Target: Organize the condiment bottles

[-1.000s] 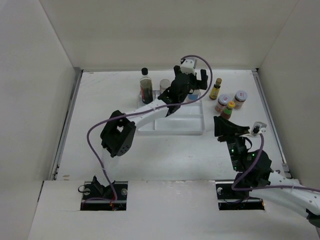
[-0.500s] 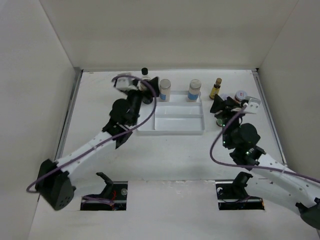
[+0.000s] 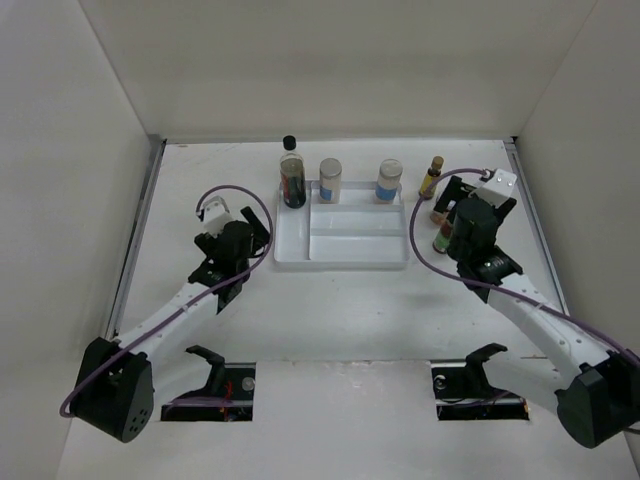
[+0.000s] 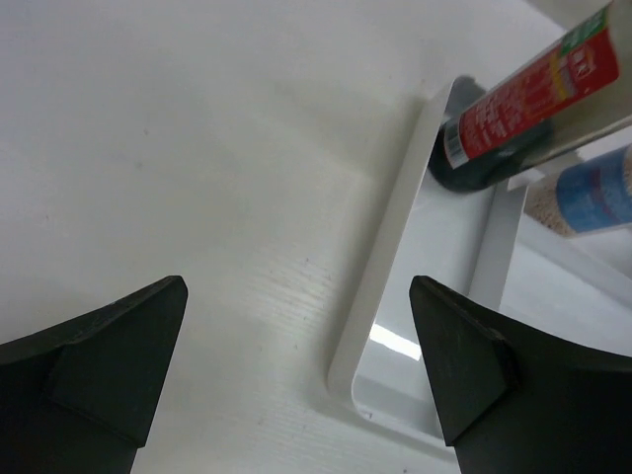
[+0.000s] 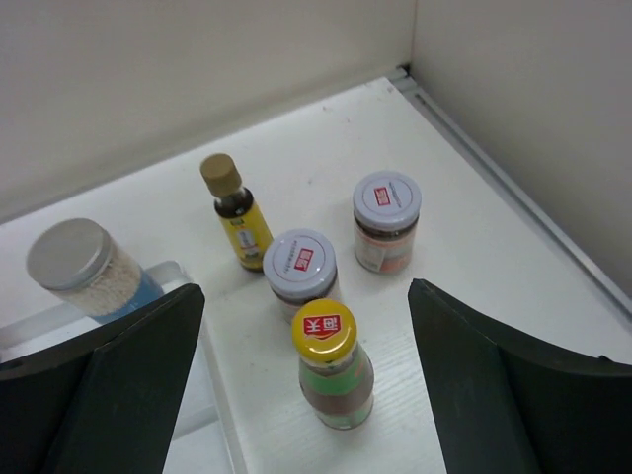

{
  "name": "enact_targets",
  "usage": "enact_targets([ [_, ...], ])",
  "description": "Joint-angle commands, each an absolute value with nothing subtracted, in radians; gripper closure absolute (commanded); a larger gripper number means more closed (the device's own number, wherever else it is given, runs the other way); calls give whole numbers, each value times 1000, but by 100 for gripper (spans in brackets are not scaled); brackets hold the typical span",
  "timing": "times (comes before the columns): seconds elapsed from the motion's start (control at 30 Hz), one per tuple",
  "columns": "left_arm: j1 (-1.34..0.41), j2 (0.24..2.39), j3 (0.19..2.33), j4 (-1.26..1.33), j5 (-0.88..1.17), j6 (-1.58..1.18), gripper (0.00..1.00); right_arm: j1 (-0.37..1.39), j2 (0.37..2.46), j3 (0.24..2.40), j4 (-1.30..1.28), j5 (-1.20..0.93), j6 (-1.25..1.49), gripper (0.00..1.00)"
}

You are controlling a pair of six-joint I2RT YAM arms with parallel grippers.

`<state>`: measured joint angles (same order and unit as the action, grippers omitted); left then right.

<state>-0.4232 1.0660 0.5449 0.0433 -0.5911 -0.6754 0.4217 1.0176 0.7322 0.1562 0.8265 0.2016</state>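
Note:
The dark black-capped bottle point(image 3: 292, 182) point(image 4: 513, 109), a blue-labelled white jar point(image 3: 330, 180) point(image 4: 592, 193) and a silver-lidded jar point(image 3: 389, 180) point(image 5: 87, 272) stand along the back of the white tray point(image 3: 340, 255). On the table to its right are the tiny yellow bottle point(image 3: 432, 177) point(image 5: 240, 215), two red-labelled jars point(image 5: 301, 265) point(image 5: 386, 219) and the red-sauce yellow-capped bottle point(image 3: 443, 238) point(image 5: 336, 380). My right gripper point(image 3: 452, 205) point(image 5: 307, 286) hangs open above that group, the yellow-capped bottle between its fingers, untouched. My left gripper point(image 3: 255, 232) point(image 4: 298, 286) is open, empty, by the tray's left wall.
The tray's near-left corner point(image 4: 380, 326) lies just ahead of the left fingers. The back wall and the right wall point(image 5: 533, 118) meet close behind the loose bottles. The tray's front compartments point(image 3: 355, 245) hold nothing.
The left arm has drawn back from the tray's rear to its left side. The right arm has reached forward over the loose bottles, and its gripper has opened from shut.

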Motion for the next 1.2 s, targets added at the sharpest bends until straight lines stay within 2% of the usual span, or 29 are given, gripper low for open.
enact_targets([
  [0.0,-421,1061,560,-20,-581,-788,0,371,1045,793,60,698,320,9],
  [0.2,-344,1045,571,-107,-577,-795,0,337,1141,793,60,643,333,9],
  [0.43,-312,1074,500,-37,-562,-818,0,303,1216,792,78,647,353,15],
  [0.5,-315,1106,505,-26,-552,-821,0,295,1230,787,97,641,353,26],
  [0.63,-331,1144,506,-2,-535,-821,0,289,1239,781,126,650,338,62],
  [0.7,-331,1132,496,14,-531,-821,0,294,1212,775,135,681,328,73],
  [0.73,-331,1121,488,23,-531,-819,0,295,1197,775,140,698,318,75],
  [0.97,-311,1106,468,48,-519,-815,0,487,1054,851,184,790,196,78],
  [1.17,-303,1124,474,46,-497,-815,0,648,1173,974,256,657,230,78],
])
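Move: The yellow-capped condiment bottle stands nearly straight under the open right hand: some 3 cm ahead, about 1 cm to the right, its middle roughly 15 cm below. A lidded jar stands about 9 cm ahead, level sideways; a second jar 11 cm ahead and 8 cm right; the small dark bottle about 15 cm ahead and 3 cm left. The tray's middle lies some 24 cm left and 8 cm ahead. From the left hand the yellow-capped bottle is about 50 cm right and 3 cm ahead. The right fingers close round the top of the yellow-capped bottle, after the hand sinks about 9 cm and eases forward, tipping down some 15 degrees. Keeping that grip, it lifts straight back up about 9 cm and swings some 10 cm left towards the tray, levelling out and turning counter-clockwise. The empty left hand sinks about 5 cm, drifting slightly left, fingers still open. ##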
